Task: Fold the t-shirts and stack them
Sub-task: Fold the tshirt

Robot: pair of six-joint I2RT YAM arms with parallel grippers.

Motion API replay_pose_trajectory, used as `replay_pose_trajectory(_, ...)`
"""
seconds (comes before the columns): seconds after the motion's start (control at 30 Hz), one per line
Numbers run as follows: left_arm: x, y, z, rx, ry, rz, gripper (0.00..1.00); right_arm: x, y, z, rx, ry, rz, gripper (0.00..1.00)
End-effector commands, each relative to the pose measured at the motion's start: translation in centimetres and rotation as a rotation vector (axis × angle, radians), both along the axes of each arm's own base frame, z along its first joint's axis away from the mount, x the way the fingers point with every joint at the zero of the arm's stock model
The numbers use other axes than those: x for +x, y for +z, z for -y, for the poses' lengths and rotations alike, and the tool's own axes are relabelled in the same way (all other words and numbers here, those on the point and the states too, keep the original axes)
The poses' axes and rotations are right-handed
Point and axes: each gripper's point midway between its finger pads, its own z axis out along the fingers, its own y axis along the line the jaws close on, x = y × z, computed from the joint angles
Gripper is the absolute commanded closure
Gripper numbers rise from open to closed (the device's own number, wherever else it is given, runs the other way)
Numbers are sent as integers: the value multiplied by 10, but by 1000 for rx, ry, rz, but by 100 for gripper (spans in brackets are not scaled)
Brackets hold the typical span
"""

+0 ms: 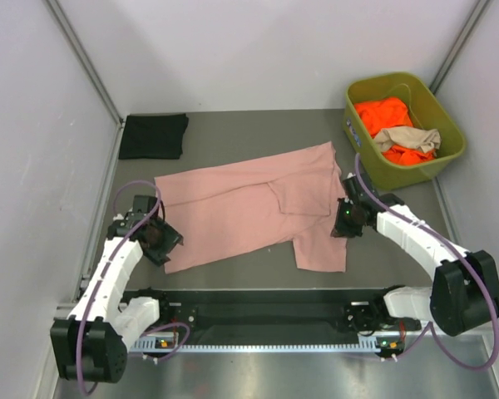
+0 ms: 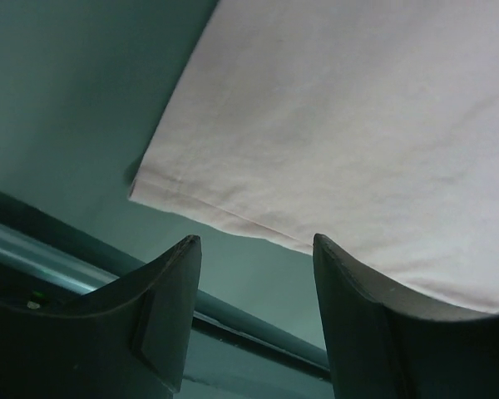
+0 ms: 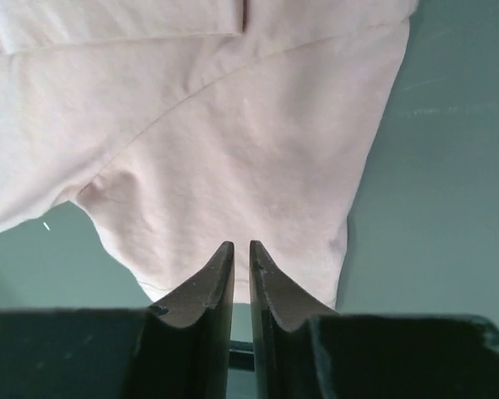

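A dusty pink t-shirt (image 1: 241,208) lies partly folded over in the middle of the table. My left gripper (image 1: 162,241) sits at its near left corner. In the left wrist view that gripper (image 2: 256,243) is open with only table between the fingers, and the shirt's hem (image 2: 358,125) is just beyond the tips. My right gripper (image 1: 347,220) is at the edge of the shirt's right sleeve. Its jaws (image 3: 242,245) are nearly together over the sleeve cloth (image 3: 233,125). Cloth shows in the thin slit. A folded black t-shirt (image 1: 154,135) lies at the back left.
An olive-green bin (image 1: 399,174) stands at the back right, holding an orange shirt (image 1: 382,112) and a tan one (image 1: 412,139). Grey walls close in the table on the left, back and right. A black rail runs along the near edge.
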Motion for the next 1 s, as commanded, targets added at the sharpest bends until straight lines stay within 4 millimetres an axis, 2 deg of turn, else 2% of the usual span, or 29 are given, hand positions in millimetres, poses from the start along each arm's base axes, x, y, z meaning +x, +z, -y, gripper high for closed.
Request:
replay_pose_trajectory(0.0,-18,-15,-9,-12,188,-88,39,8,10,-7,10,28,33,88)
replay_pose_trajectory(0.13,-35,-37,-14,0,277,-212,39,4,10,-6,12,29,44,89)
replay_pose_trajectory(0.3,-39,-41,-22,43,324,-262,37,-3,4,0,-4,32,30,88)
replay_pose_trajectory(0.37,-44,-41,-26,65,350,-283,37,-7,2,1,-7,22,18,78)
replay_pose_trajectory(0.4,-44,-42,-26,68,366,-284,36,-10,-1,2,-10,16,4,69)
replay_pose_trajectory(0.5,-41,-45,-29,82,377,-301,36,-18,-8,4,-12,-5,-27,61)
replay_pose_trajectory(0.7,-40,-58,-26,79,371,-357,37,-31,-23,11,-17,-67,-86,58)
replay_pose_trajectory(0.77,-41,-66,-21,52,367,-378,44,-31,-23,12,-19,-78,-86,57)
replay_pose_trajectory(0.9,-44,-74,-26,55,389,-385,68,-33,-26,14,-20,-101,-99,58)
replay_pose_trajectory(0.97,-42,-72,-30,73,377,-375,69,-37,-29,13,-15,-111,-111,58)
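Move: The shirt's near left corner, where hem and near edge meet, is some 4 cm back from the left hand, 2 cm to its left and 7 cm below; its far left corner lies about 24 cm farther out and 2 cm farther left. The right hand is above the near sleeve: the sleeve's near right corner is roughly 8 cm back, 2 cm right and 6 cm below, and the already folded-in sleeve about 13 cm ahead and 9 cm left of that hand. The left hand sinks about 7 cm while drawing back 4 cm and a little left onto the shirt's near left corner, turning some 20 degrees counter-clockwise and tipping until its fingers point straight down, then closes them late to pinch that corner. The right hand, hardly moving at first with its fingers nearly shut, then opens them to less than half and slides back and down about 5 cm over the near sleeve towards its near right corner, touching nothing that can be made out. ##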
